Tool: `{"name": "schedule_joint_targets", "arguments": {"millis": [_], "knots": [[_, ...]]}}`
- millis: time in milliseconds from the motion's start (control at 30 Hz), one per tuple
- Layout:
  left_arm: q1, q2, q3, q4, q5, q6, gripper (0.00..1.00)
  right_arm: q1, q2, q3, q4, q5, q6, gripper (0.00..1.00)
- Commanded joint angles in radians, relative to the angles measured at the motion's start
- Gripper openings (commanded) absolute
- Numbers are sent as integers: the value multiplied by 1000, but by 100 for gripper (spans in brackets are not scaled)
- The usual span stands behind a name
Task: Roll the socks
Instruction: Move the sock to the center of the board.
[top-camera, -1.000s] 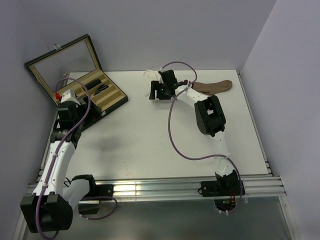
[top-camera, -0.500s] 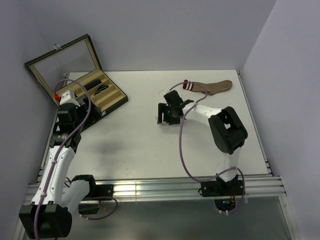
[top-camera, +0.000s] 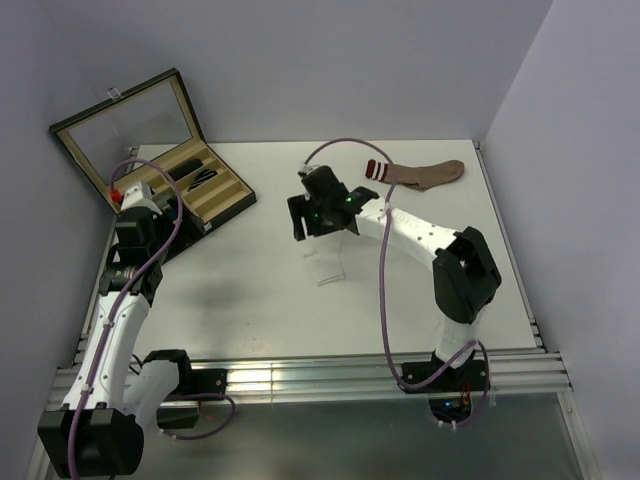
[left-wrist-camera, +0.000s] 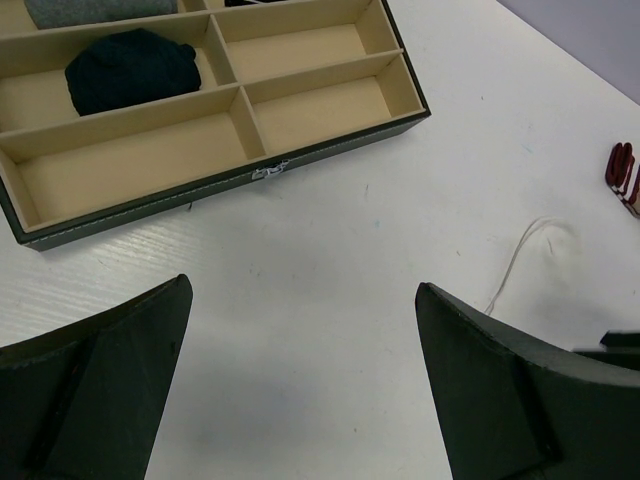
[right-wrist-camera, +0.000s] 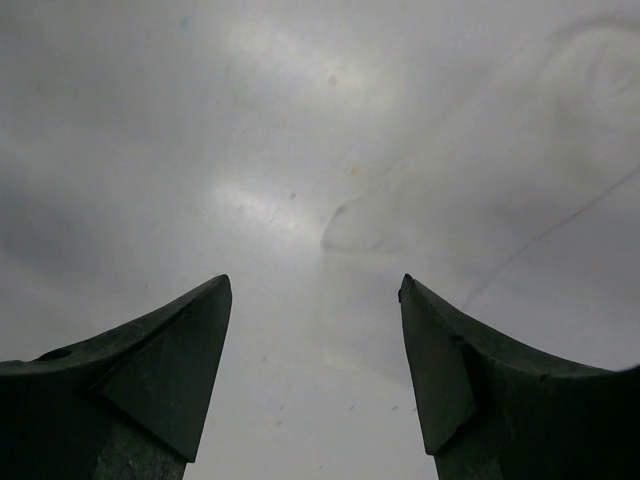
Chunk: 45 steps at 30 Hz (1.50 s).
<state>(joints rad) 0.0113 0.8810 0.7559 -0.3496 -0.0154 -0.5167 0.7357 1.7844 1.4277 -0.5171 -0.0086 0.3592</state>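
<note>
A white sock (top-camera: 332, 260) lies flat on the white table, hard to make out; in the right wrist view this sock (right-wrist-camera: 400, 250) shows faintly just beyond the fingertips. My right gripper (top-camera: 322, 224) (right-wrist-camera: 315, 288) hovers over it, open, nothing between its fingers. A brown sock (top-camera: 425, 173) with a red-striped cuff (left-wrist-camera: 622, 170) lies flat at the back right. A dark navy sock roll (left-wrist-camera: 130, 70) and a grey sock (left-wrist-camera: 95, 10) sit in compartments of the box. My left gripper (top-camera: 135, 228) (left-wrist-camera: 302, 288) is wide open over bare table in front of the box.
The open black box (top-camera: 215, 190) with tan dividers (left-wrist-camera: 240, 105) stands at the back left, its glass lid (top-camera: 125, 118) raised. Walls close off the back and right. The right arm's purple cable (top-camera: 382, 300) loops over the table's middle.
My right gripper has come forward from the back edge to the table's middle, uncovering the brown sock's striped cuff. The left arm has barely shifted.
</note>
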Motion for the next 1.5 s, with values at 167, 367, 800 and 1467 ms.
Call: {"name": "schedule_joint_targets", "arguments": {"millis": [167,367,800,1467], "knots": [[-4,3,30,20,45,10,99,-188,219,155,52,-51,-143,75],[-4,7,25,27,57,12,99,-255,340,162,106,-67,-88,75],[-4,39,25,37,89,14,99,-343,-15,-196,153,13,113,72],[-4,38,25,40,101,9,99,10,-17,-288,78,219,-80,43]]}}
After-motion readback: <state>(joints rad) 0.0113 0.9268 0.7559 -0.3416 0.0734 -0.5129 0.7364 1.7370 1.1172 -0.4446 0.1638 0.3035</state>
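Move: The white sock lies on the board under the right hand. Its middle is about 6 cm to the right, 1 cm back and 10 cm below, with the toe end pointing forward and the cuff back. The brown sock is some 16 cm ahead and 27 cm right, the sock box about 9 cm ahead and 28 cm left. From the left hand, the white sock's middle is roughly 33 cm right, 1 cm ahead and 17 cm below. Forward and down goes the right hand, about 10 cm each way, onto the white sock's toe end. It sweeps right low over the board, then back, lifts some 8 cm, swings left and back, and sinks again over the sock near the cuff, the fingers narrowing from three-quarters to under half open; contact there can't be made out. ##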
